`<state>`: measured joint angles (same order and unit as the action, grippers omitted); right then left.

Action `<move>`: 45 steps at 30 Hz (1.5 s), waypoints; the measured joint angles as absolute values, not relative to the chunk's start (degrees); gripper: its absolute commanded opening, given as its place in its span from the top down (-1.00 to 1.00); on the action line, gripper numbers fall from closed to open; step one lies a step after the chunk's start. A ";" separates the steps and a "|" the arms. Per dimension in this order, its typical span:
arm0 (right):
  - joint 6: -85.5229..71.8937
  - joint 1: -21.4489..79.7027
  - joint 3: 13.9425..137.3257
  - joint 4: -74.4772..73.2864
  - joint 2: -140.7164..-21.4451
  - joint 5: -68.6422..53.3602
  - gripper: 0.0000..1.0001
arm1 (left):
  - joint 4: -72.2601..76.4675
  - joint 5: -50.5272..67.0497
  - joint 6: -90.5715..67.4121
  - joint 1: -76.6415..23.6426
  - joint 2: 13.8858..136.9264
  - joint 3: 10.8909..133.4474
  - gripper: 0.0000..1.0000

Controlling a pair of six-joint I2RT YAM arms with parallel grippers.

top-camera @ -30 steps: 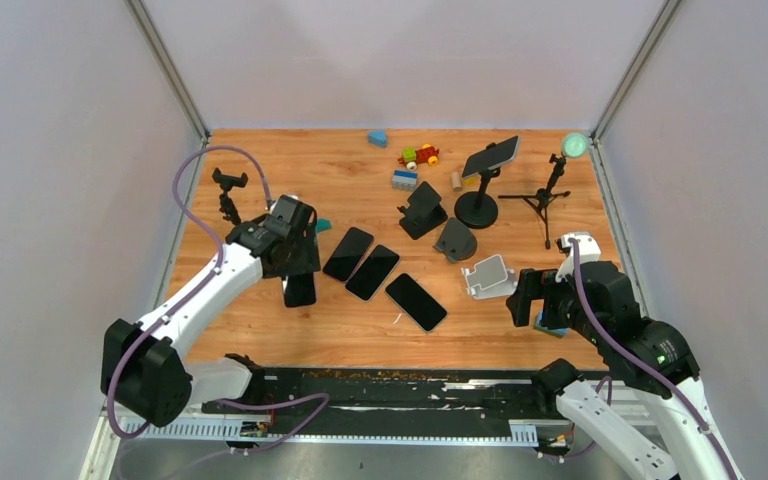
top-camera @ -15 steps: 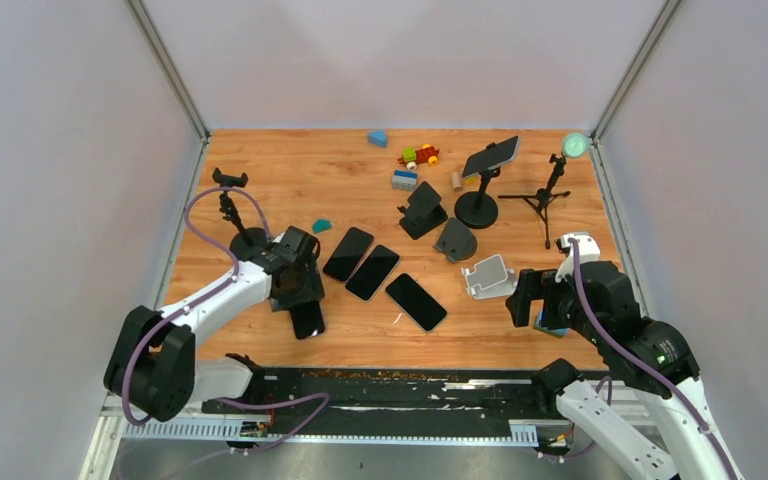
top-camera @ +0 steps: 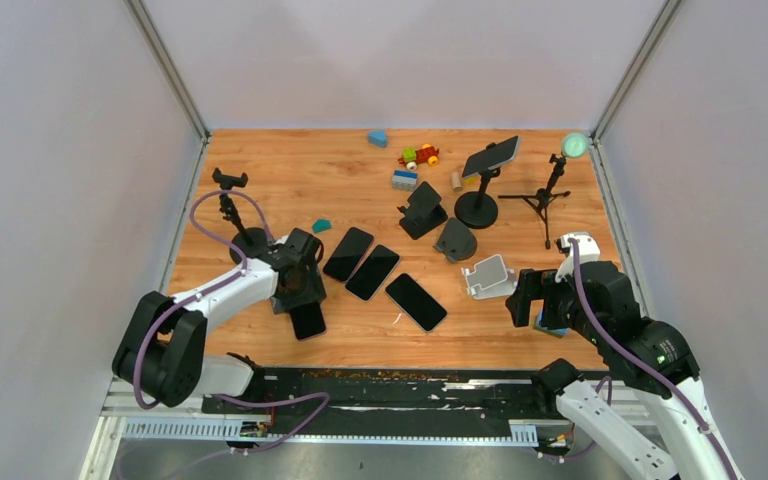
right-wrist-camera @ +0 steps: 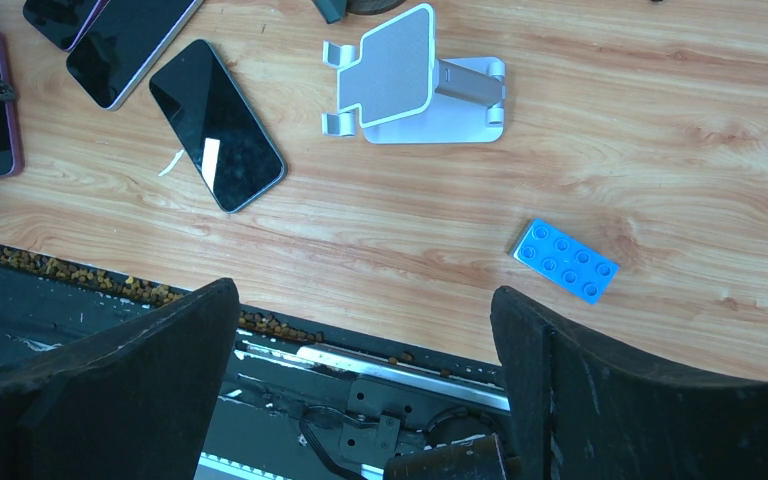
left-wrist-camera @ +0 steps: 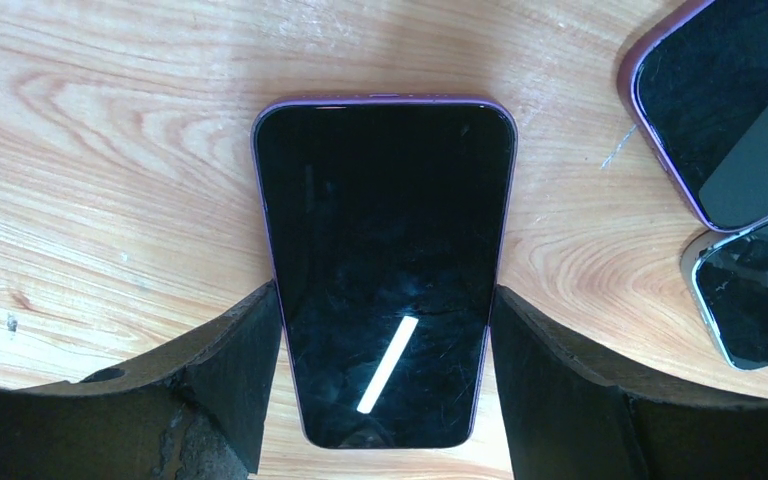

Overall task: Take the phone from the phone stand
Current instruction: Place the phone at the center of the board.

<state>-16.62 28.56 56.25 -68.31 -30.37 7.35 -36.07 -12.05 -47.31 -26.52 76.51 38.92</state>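
A dark phone with a purple rim (top-camera: 307, 320) (left-wrist-camera: 385, 240) lies flat on the wooden table, screen up. My left gripper (top-camera: 303, 305) (left-wrist-camera: 385, 300) is opening around it, one finger against each long edge. Behind and left of it stands a thin black phone stand (top-camera: 228, 200) with an empty clamp on top. A second phone (top-camera: 491, 156) rests tilted on a round-based black stand (top-camera: 477, 208) at the back right. My right gripper (top-camera: 526, 297) (right-wrist-camera: 365, 295) hovers open over the table's near right edge, holding nothing.
Three more phones (top-camera: 348, 253) (top-camera: 372, 272) (top-camera: 416, 301) lie side by side mid-table. A white folding stand (top-camera: 488, 277) (right-wrist-camera: 415, 75), two black stands (top-camera: 423, 210) (top-camera: 455, 240), a small tripod (top-camera: 545, 200), toy blocks (top-camera: 418, 156) and a blue brick (right-wrist-camera: 564, 260) are scattered about.
My left gripper carried the phone toward the near edge and down onto the table, then stayed almost still. The right arm has not moved.
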 measured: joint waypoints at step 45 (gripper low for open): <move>-31.53 28.51 61.56 -62.74 -23.09 27.75 -0.90 | -40.14 -9.04 -17.85 -26.52 42.70 54.46 -1.00</move>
<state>-31.53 28.51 61.56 -62.74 -23.09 27.75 -40.14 -9.04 -17.85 -26.52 42.70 54.46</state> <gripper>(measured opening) 0.959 0.997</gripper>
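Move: The phone already lies flat on the board between the left fingers, its middle about 2 cm back from the hand point and 1 cm below. The nearer of the other laid phones is about 12 cm ahead and 11 right of that hand, the next one 7 ahead and 17 right; the tall stand's round base is 14 ahead and 13 left. From the empty right hand, the phone lies roughly 50 cm left, 6 ahead and 20 below. Straight up off the phone once the left fingers have spread from its long edges to full width: the empty hand climbs about 23 cm, pitching its fingertips up and forward some 40 degrees and turning clockwise. Later the empty right hand rises about 7 cm and shifts 5 cm right, also tipping up and turning clockwise. ##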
